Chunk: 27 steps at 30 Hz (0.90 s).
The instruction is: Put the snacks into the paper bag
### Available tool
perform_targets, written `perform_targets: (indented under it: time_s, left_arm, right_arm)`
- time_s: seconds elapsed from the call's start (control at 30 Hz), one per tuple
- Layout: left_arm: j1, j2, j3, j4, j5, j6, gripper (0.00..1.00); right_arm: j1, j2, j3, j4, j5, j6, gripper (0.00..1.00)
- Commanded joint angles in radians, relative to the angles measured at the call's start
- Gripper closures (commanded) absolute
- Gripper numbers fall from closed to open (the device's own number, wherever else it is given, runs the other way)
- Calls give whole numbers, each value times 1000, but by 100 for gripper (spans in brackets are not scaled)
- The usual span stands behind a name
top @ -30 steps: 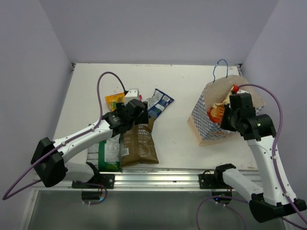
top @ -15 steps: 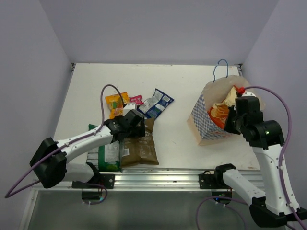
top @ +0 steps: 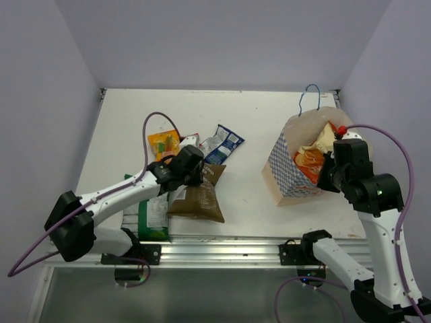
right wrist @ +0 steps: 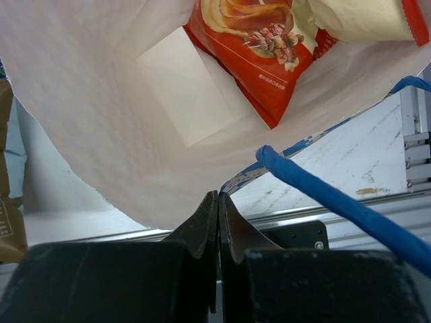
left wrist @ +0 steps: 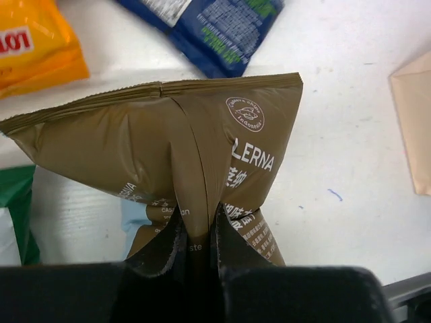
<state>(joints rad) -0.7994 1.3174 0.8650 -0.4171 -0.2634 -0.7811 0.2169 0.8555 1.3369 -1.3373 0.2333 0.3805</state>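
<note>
My left gripper is shut on a pinched fold of the brown packet, whose top end is lifted and puckered. The orange packet and blue-white packet lie just beyond it. The green-white packet lies flat to its left. At the right, the paper bag leans open with a red-orange packet inside. My right gripper is shut on the bag's near rim.
The bag's blue cord handles show at its far side and by my right fingers. A metal rail runs along the table's near edge. Grey walls close in the left, back and right.
My left gripper, open a second ago, came down and shut on the brown packet, whose top now bunches up. The right gripper still holds the bag's rim.
</note>
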Motion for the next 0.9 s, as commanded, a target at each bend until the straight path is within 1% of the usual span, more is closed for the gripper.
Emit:
perform_targets:
  time_s: [0.0,0.03,0.07,0.1,0.13,0.17,0.2,0.23,0.27,0.3,0.33,0.37,0.4,0.43,0.53,0.6,0.63,0.73,0.87]
  left_arm:
    - [-12,25,231,-23,24,75,100]
    - [-18,40,296,-12,30,91,100]
    - [-27,75,430,26,38,109,100]
    - [-34,97,498,47,44,126,100]
    - [-38,123,566,93,76,150,100]
    - [-43,182,698,121,110,158,100]
    - [-44,219,768,147,148,166,100]
    - [-43,256,836,202,232,169,100]
    - [-47,331,958,234,259,171,100]
    - [-53,367,1011,273,347,172,100]
    - [-66,438,1058,353,386,171,100]
    - [-72,475,1144,395,429,164,100]
    - [-75,514,1187,446,497,139,100]
    - [-78,548,1219,545,533,125,100]
    - [-116,688,1273,738,593,85,100]
    - [-136,742,1289,811,627,65,100]
    - [-147,790,1292,886,639,50,100]
    - [-178,864,1299,992,668,10,100]
    - [-219,924,1347,968,670,48,100]
  right_arm:
    - [4,-12,11,-22,-8,-9,100]
    - [4,-12,11,-23,-8,-9,100]
    - [4,-15,13,-23,-8,-9,100]
    - [3,-16,13,-25,-8,-9,100]
    - [4,-18,13,-28,-8,-6,100]
    - [4,-19,15,-29,-8,-8,100]
    - [3,-22,15,-31,-5,-8,100]
    - [4,-24,13,-34,-3,-8,100]
    - [4,-27,8,-37,-3,-9,100]
    - [3,-35,5,-36,-2,-8,100]
    - [4,-38,-4,-37,-2,-8,100]
    - [4,-44,-8,-37,-5,-6,100]
    - [4,-50,-13,-37,-5,-5,100]
    - [4,-53,-19,-42,-6,-3,100]
    - [3,-62,-27,-45,-5,-2,100]
    - [4,-64,-22,-46,-2,-2,100]
    - [4,-64,-18,-52,0,-3,100]
    - [3,-64,-19,-60,1,-9,100]
    - [4,-62,-21,-65,1,-12,100]
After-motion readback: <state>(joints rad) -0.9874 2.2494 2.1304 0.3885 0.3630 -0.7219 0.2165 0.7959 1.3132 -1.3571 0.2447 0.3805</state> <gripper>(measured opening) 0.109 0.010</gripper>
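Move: The left gripper already holds the brown snack bag, low over the table. The paper bag's middle is about 38 cm to its right, 3 cm ahead and 6 cm higher, with the mouth well above that. Blue pack: some 14 cm ahead, 8 cm right; orange pack: 14 cm ahead, 11 cm left, both about 7 cm below. From the right gripper, at the near rim, the paper bag's middle is about 10 cm straight ahead and 11 cm down. Bring the left gripper up fast, nearly 40 cm, while swinging right with the brown bag still pinched, then let it sink about 12 cm over the paper bag's mouth, some 37 cm right of where it began. Turn the wrist some 80 degrees on the way, so the fingers end up pointing right and slightly up. Keep the right gripper shut on the near rim, easing it back a centimetre or so. ##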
